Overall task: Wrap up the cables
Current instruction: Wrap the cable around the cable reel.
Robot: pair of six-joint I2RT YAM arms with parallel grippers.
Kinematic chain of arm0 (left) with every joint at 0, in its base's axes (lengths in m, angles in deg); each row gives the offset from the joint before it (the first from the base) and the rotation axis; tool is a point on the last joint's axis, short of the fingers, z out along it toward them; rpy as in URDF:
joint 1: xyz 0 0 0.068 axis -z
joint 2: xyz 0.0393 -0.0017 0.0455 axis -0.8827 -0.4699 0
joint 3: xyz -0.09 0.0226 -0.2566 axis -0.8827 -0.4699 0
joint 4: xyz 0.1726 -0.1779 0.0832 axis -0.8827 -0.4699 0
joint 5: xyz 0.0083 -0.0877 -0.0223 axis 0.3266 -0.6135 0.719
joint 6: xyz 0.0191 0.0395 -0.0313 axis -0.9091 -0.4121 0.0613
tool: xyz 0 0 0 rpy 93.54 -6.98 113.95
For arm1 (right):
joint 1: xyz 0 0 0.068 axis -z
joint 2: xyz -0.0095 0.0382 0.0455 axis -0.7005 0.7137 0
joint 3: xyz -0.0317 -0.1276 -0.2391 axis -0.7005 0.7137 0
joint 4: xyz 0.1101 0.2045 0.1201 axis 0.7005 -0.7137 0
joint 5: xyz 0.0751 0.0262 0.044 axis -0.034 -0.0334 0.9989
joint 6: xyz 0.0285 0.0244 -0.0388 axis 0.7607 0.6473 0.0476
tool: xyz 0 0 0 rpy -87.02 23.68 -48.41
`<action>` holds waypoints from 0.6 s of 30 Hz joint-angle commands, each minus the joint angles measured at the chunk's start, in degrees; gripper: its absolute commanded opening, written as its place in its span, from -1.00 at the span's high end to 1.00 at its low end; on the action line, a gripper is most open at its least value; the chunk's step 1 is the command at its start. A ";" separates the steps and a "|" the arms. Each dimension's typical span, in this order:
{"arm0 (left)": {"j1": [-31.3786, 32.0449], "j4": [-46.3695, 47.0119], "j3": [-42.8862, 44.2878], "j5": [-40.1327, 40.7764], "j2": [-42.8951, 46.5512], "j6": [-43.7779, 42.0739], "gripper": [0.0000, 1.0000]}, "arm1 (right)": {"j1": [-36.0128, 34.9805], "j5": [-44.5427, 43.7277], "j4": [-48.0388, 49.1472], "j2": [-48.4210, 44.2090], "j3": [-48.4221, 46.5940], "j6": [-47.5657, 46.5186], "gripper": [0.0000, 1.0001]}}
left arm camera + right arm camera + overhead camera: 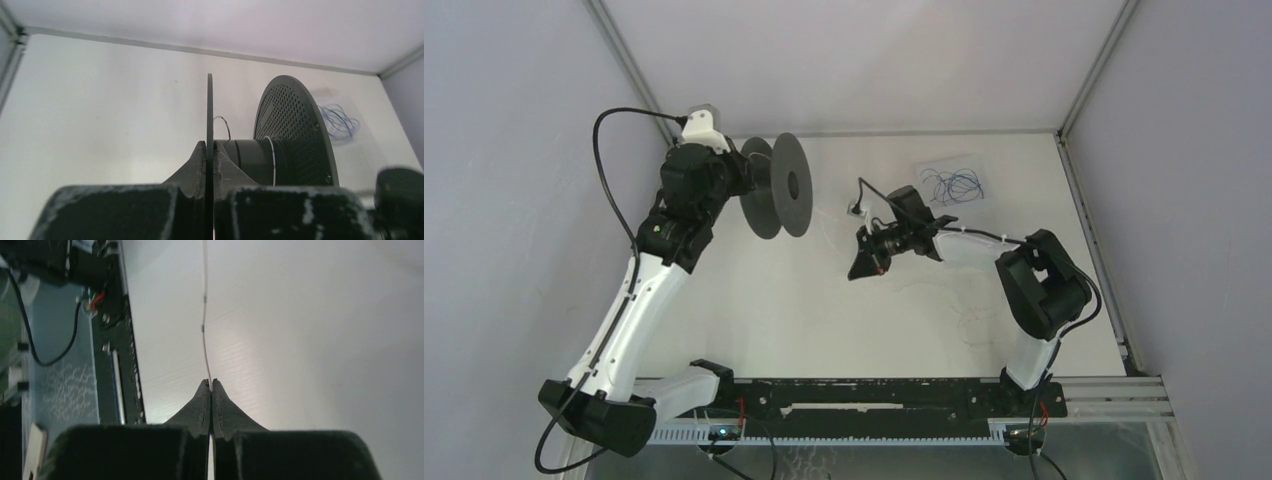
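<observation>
My left gripper (pixel 747 183) (pixel 210 148) holds the black spool (pixel 782 186) up at the back left, its jaws shut on the spool's thin near flange (pixel 210 105). One turn of the whitish cable (pixel 273 159) lies round the spool's core. In the right wrist view my right gripper (pixel 211 383) is shut on the thin whitish cable (pixel 204 315), which runs straight away from the fingertips. From above, the right gripper (pixel 857 270) hovers mid-table, right of the spool. Loose, faint loops of cable (pixel 969 318) lie on the table beneath the right arm.
A tangle of thin blue wire (pixel 952 185) (pixel 341 122) lies at the back right on the white table (pixel 864 330). Grey walls enclose the sides and back. The black rail (pixel 874 398) with the arm bases runs along the near edge.
</observation>
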 commanded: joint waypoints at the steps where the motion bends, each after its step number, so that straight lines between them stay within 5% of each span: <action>1: -0.71 5.19 5.97 10.03 -1.29 0.89 1.00 | -7.53 2.09 -15.31 -4.26 -4.36 -11.80 1.00; 10: -0.74 9.23 4.91 17.76 -5.31 -2.10 0.99 | -20.13 5.16 -42.18 -7.23 -16.23 -26.65 1.00; 18: 0.64 15.81 -2.23 19.94 -4.45 -8.48 1.00 | -19.85 3.38 -49.13 -13.94 -27.07 -27.24 1.00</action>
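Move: The left gripper already pinches the reel's near flange; the reel's hub lies some 3 cm ahead of its fingertips, 5 cm to the right and 2 cm lower. From the right gripper, shut on the white cable, the reel is about 10 cm ahead, 13 cm left and 23 cm up. From that same hand, the loose white coil lies about 2 cm back and 23 cm right, and the blue cable 25 cm ahead and 24 cm right, both roughly 10 cm lower. Keep the white cable pinched in the right gripper and sweep it back towards the base by about 16 cm, easing slightly left, then lift it some 10 cm as the backward pull ends, turning the hand counter-clockwise along the way. Meanwhile carry the reel forward and left with the left gripper, about 6 cm, swinging it counter-clockwise and keeping its flange grip. ##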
